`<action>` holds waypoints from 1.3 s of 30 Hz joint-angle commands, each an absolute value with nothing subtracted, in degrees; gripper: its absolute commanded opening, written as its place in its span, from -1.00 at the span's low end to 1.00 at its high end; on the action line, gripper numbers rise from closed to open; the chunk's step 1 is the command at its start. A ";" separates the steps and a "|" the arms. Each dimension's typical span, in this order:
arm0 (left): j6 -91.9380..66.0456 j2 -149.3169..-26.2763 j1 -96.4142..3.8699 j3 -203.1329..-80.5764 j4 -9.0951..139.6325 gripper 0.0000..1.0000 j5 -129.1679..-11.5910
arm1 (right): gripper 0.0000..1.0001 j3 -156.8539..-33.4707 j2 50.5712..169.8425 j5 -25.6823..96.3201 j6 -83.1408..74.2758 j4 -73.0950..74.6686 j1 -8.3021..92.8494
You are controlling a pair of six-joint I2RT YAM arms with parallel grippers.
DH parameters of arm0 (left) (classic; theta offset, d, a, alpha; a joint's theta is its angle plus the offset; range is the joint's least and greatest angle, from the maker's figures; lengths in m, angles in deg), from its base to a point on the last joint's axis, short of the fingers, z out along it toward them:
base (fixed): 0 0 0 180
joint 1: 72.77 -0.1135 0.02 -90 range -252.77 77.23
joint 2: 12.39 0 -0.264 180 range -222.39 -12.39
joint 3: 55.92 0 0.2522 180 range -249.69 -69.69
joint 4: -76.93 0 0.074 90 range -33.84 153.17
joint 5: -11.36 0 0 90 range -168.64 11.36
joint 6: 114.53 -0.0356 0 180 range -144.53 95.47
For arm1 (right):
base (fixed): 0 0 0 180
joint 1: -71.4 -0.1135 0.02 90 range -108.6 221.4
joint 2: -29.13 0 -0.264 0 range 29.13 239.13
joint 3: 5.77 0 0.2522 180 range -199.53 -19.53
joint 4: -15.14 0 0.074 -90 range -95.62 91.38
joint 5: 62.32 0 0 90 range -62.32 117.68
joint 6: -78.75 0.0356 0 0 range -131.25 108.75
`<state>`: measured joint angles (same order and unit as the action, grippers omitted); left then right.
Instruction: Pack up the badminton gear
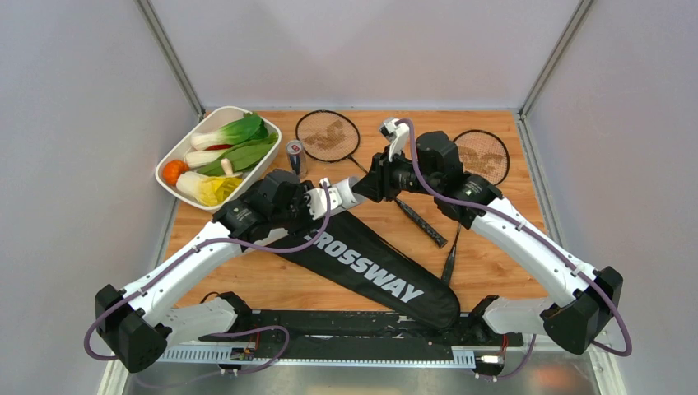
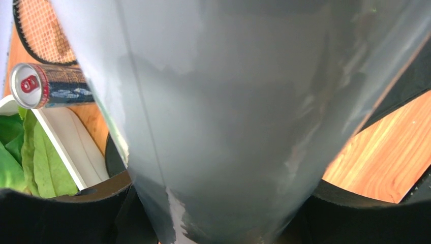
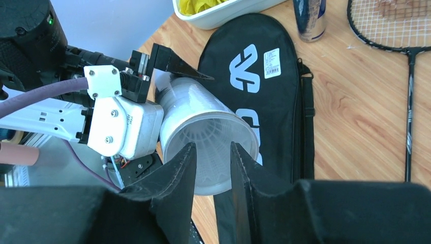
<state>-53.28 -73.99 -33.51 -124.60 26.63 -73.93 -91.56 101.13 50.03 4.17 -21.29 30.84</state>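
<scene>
My left gripper (image 1: pixel 331 197) is shut on the white tube (image 1: pixel 344 195), holding it tilted above the black CROSSWAY racket bag (image 1: pixel 374 267). In the left wrist view the tube (image 2: pixel 218 117) fills the frame between the jaws. In the right wrist view the tube's (image 3: pixel 201 114) open mouth faces me, with a white shuttlecock (image 3: pixel 213 145) inside it. My right gripper (image 3: pixel 212 152) hangs right at that mouth, open, its jaws a little apart and nothing between them. Two dark-framed rackets (image 1: pixel 328 136) (image 1: pixel 481 154) lie at the back of the table.
A white tray (image 1: pixel 169 160) of vegetables stands at the back left, with a blue-silver drink can (image 1: pixel 295 155) beside it. The nearer racket's handle (image 1: pixel 421 219) runs under my right arm. The bag's strap (image 1: pixel 450 262) trails to the right. Grey walls close in both sides.
</scene>
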 commanded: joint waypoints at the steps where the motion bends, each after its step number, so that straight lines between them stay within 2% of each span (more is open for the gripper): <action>1: -53.02 -72.04 -32.52 -127.45 36.75 -0.24 -68.61 | -0.33 -87.49 103.26 58.85 7.27 -17.20 29.44; 16: -57.54 -66.28 -32.58 -123.75 44.45 -0.22 -58.77 | -0.25 -85.00 107.00 72.46 7.10 -14.46 29.32; 24: -57.39 -66.12 -32.54 -124.56 45.27 -0.22 -58.49 | -0.22 -85.03 105.16 68.91 8.93 -14.21 29.49; 26: -56.19 -66.33 -32.54 -124.82 44.72 -0.21 -60.06 | -0.12 -86.49 103.20 67.15 10.95 -14.14 30.28; 33: -49.28 -64.58 -32.52 -124.93 43.97 -0.20 -62.86 | 0.53 -89.83 89.48 52.78 14.47 -10.49 31.85; 39: -45.96 -62.97 -32.55 -124.36 45.49 -0.19 -61.02 | 0.66 -80.69 78.60 46.59 14.16 2.98 31.85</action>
<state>-49.32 -65.23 -32.83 -121.61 37.89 -64.66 -84.48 83.32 52.82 12.76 -6.43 32.09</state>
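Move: Right at the tube's mouth, the partly open right fingers have its centre about 1 cm ahead, 2 cm to the left and 1 cm below the hand point. From that hand the bag's middle lies some 6 cm back and 1 cm left, the racket grip 3 cm ahead and 18 cm right, the can 19 cm ahead and 18 cm left, all roughly 25 to 30 cm below. The left hand grips the tube; the mouth is about 10 cm to its right, 2 cm ahead and 8 cm above. Pushing in at the tube's mouth, the right hand eases back and left about 4 cm while the left hand, gripping the tube, gives way back and a little left. The right hand then comes clear, upward some 12 cm and to the right, spreading its fingers wide; the left lifts about 7 cm and rightward, tipping the mouth up. ##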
